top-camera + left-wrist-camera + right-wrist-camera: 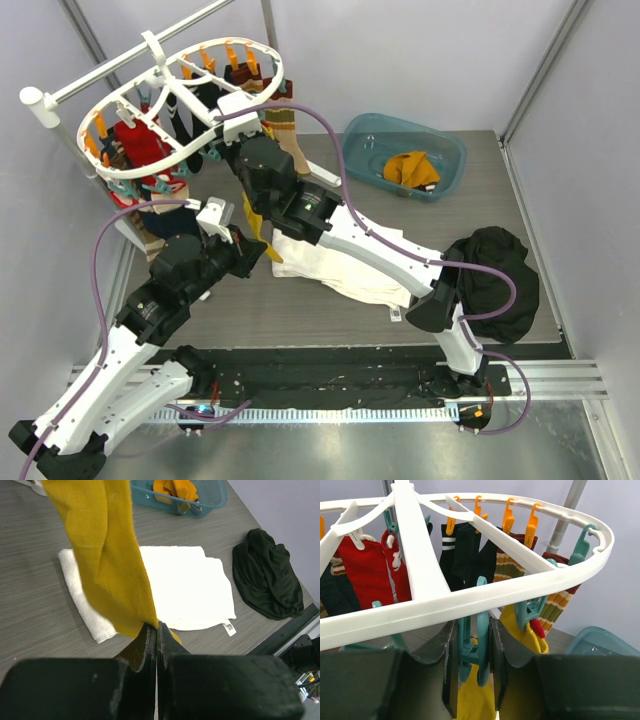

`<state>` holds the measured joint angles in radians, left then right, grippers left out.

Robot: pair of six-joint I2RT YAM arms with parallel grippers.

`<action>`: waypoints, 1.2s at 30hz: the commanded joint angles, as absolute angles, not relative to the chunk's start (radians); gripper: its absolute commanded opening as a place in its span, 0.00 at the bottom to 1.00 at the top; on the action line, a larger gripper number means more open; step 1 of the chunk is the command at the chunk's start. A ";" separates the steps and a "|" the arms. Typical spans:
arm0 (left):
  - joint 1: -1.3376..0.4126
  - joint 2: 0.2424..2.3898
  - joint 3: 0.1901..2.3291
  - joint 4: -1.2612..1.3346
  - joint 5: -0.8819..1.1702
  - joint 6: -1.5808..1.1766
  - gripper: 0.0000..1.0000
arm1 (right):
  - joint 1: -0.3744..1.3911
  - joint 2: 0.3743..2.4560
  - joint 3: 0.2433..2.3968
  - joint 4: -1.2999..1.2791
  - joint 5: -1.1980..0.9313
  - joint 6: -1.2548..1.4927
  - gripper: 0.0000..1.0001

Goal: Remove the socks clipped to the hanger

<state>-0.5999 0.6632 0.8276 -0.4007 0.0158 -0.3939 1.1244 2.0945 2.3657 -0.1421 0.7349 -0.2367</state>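
Observation:
The white oval hanger (120, 100) hangs at the back left with orange and teal clips and several socks: red (367, 565), black (465, 550), striped (512, 562). My right gripper (474, 645) is shut on a teal clip (481, 640) under the hanger's rim (470, 600); a mustard yellow sock (475, 700) hangs below that clip. My left gripper (156, 627) is shut on the lower end of the same mustard yellow sock (107, 545), which rises up and left from its jaws. In the top view the sock (256, 225) shows between both grippers.
A large white cloth (345, 265) lies mid-table. A black garment heap (495, 280) lies at the right. A teal basin (452, 165) at the back right holds orange-yellow socks (412, 170). A white pole stand (40, 105) holds the hanger at the left.

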 commanded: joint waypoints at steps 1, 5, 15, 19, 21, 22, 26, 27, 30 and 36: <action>-0.598 0.650 0.824 -0.362 0.008 -0.400 0.00 | 1.129 2.075 2.407 -0.089 0.730 -0.236 0.01; -0.598 0.649 0.824 -0.362 0.008 -0.400 0.00 | 1.129 2.069 2.407 -0.091 0.727 -0.226 0.01; -0.598 0.649 0.821 -0.367 0.008 -0.399 0.00 | 1.129 2.019 2.330 -0.109 0.670 -0.189 0.30; -0.598 0.641 0.821 -0.371 0.006 -0.391 0.00 | 1.127 1.935 2.248 -0.121 0.637 -0.158 0.49; -0.598 0.637 0.821 -0.376 0.006 -0.388 0.00 | 1.129 1.890 2.147 -0.114 0.597 -0.129 0.56; -0.600 0.637 0.821 -0.379 0.008 -0.387 0.00 | 1.129 1.828 2.104 -0.089 0.582 -0.121 0.58; -0.598 0.630 0.821 -0.383 0.008 -0.385 0.00 | 1.129 1.682 1.840 -0.015 0.528 -0.075 0.68; -0.598 0.629 0.822 -0.385 0.006 -0.385 0.00 | 1.129 1.654 1.803 -0.009 0.511 -0.069 0.69; -0.598 0.630 0.827 -0.391 0.006 -0.382 0.00 | 1.129 1.534 1.631 0.037 0.424 -0.058 0.70; -0.600 0.624 0.839 -0.394 0.024 -0.382 0.00 | 1.121 1.307 1.294 0.103 0.194 -0.152 0.72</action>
<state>-0.5999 0.6380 0.8200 -0.4080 0.0154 -0.3882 1.1236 1.4265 1.4403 -0.0040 0.3752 -0.1055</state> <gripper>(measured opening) 0.014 0.713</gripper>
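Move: The teal clip at the top of the taut yellow sock is already between the right fingertips, with the sock's middle about 7 cm back, 1 cm right and 9 cm below that hand. Around the clip, the next teal clip is some 4 cm ahead and 3 cm right, and another is 2 cm back and 4 cm left. From the left hand, still gripping the toe, the sock's clip is roughly 13 cm ahead, 2 cm left and 17 cm up. With the left hand holding almost still and keeping its pinch on the toe, the right hand goes on squeezing the teal clip for about half a second before its fingers spread wide and let go. It then backs away from the hanger, about 10 cm back, 8 cm right and 5 cm down, turning some 20 degrees counter-clockwise as it comes nearer the left hand. ##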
